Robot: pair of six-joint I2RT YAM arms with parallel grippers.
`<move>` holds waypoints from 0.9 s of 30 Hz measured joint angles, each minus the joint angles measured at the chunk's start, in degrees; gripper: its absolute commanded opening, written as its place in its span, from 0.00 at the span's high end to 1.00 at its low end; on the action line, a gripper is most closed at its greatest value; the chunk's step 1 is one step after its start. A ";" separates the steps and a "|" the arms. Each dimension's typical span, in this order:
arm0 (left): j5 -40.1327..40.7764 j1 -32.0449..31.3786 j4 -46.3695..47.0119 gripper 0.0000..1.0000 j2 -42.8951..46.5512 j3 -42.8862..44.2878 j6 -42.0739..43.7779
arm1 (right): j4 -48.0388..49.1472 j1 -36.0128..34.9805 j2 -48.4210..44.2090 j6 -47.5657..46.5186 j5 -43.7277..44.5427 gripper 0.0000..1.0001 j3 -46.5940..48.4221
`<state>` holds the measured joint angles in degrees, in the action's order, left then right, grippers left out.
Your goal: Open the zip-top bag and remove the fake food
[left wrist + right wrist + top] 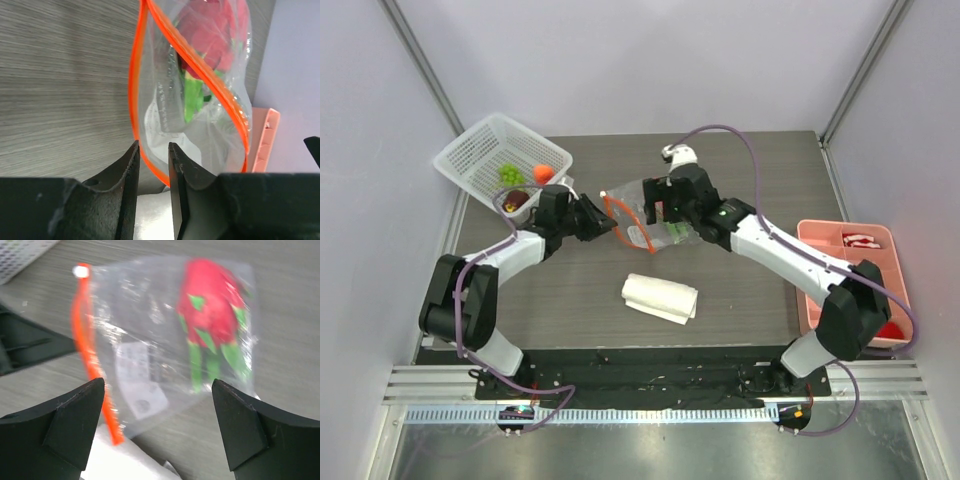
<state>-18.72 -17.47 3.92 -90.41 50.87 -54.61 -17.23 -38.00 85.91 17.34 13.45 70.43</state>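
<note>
The zip-top bag [642,212] lies mid-table with its orange-red zipper [625,230] toward the left arm. In the left wrist view the bag [165,110] has its mouth gaping, and the red-pink dragon fruit [212,27] with green leaves [192,97] is inside. My left gripper [154,146] has its fingers a narrow gap apart, with the lower orange lip [150,167] passing between them. My right gripper [157,381] hovers wide open over the bag [150,340] and the dragon fruit [210,305]. Left gripper [604,222] and right gripper [656,206] flank the bag.
A white mesh basket [470,150] at the back left holds green grapes [508,174], a small orange [543,172] and a dark purple fruit [518,200]. A folded white cloth [660,297] lies in front of the bag. A pink divided tray [820,232] sits at the right edge.
</note>
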 measured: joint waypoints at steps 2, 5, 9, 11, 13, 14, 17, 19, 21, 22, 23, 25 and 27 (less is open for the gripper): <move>-1.49 -0.02 2.86 0.70 -0.13 -1.11 -1.70 | -0.17 -2.56 2.71 -2.64 0.00 0.11 4.11; -3.13 -0.02 6.78 0.70 -0.31 -3.17 -3.80 | -1.53 -5.68 8.48 -6.34 0.98 0.18 9.99; -3.89 -0.02 9.03 0.69 -0.31 -5.18 -5.42 | -3.21 -8.79 15.85 -9.31 3.19 0.27 14.71; -4.04 -0.02 9.64 0.68 -0.31 -5.57 -5.99 | -4.70 -9.84 17.97 -9.97 4.26 0.33 15.10; -4.39 -0.02 10.32 0.69 -0.31 -5.77 -6.58 | -5.90 -10.69 19.76 -10.19 5.88 0.37 15.61; -4.59 -0.02 10.75 0.68 -0.31 -5.81 -6.78 | -6.34 -10.99 20.52 -10.23 6.62 0.45 15.93; -5.42 -0.02 12.52 0.68 -0.31 -6.10 -7.80 | -7.58 -11.32 21.99 -10.60 9.88 0.71 16.85; -5.95 -0.02 13.70 0.68 -0.31 -6.23 -8.59 | -8.33 -11.32 22.64 -10.86 12.44 0.83 17.81; -6.54 -0.02 15.08 0.68 -0.39 -6.23 -9.60 | -8.61 -11.32 23.17 -10.78 14.32 0.91 18.91; -6.95 -0.02 16.13 0.68 -0.57 -6.23 -10.25 | -8.68 -11.32 23.37 -10.62 14.99 0.96 19.45; -7.54 -0.02 17.46 0.69 -0.98 -6.23 -11.23 | -8.72 -11.32 23.39 -10.54 15.39 0.98 19.85; -8.72 -0.02 20.37 0.71 -2.38 -6.16 -13.44 | -8.79 -11.37 23.39 -10.32 16.00 0.99 20.44; -9.81 -0.02 23.02 0.74 -4.57 -5.77 -15.78 | -8.79 -11.50 23.39 -9.88 16.00 0.99 20.76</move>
<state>-28.53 -17.50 26.94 -94.98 45.10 -70.39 -26.02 -49.50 109.30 7.46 29.45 91.20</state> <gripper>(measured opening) 0.294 0.024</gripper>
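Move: The upper orange zip strip at the bag's mouth lies about 8 cm to the right hand's left, some 2 cm ahead and 7 cm below. The dragon fruit inside the bag is roughly 10 cm ahead of that hand, straight in line and about 14 cm lower; the white towel lies about 15 cm back, 3 cm left and 18 cm down. From the left hand, the same strip is about 5 cm to the right, 1 cm ahead and 2 cm lower. The upper zip strip is what the wide-open right hand swings left for, about 8 cm, then sinks to and pinches shut on; the hand rolls its left side down some 25 degrees and finally lifts slightly. The left hand, fingers still slightly parted, edges right and a little up at the bag's mouth, rolling its left side down too. ##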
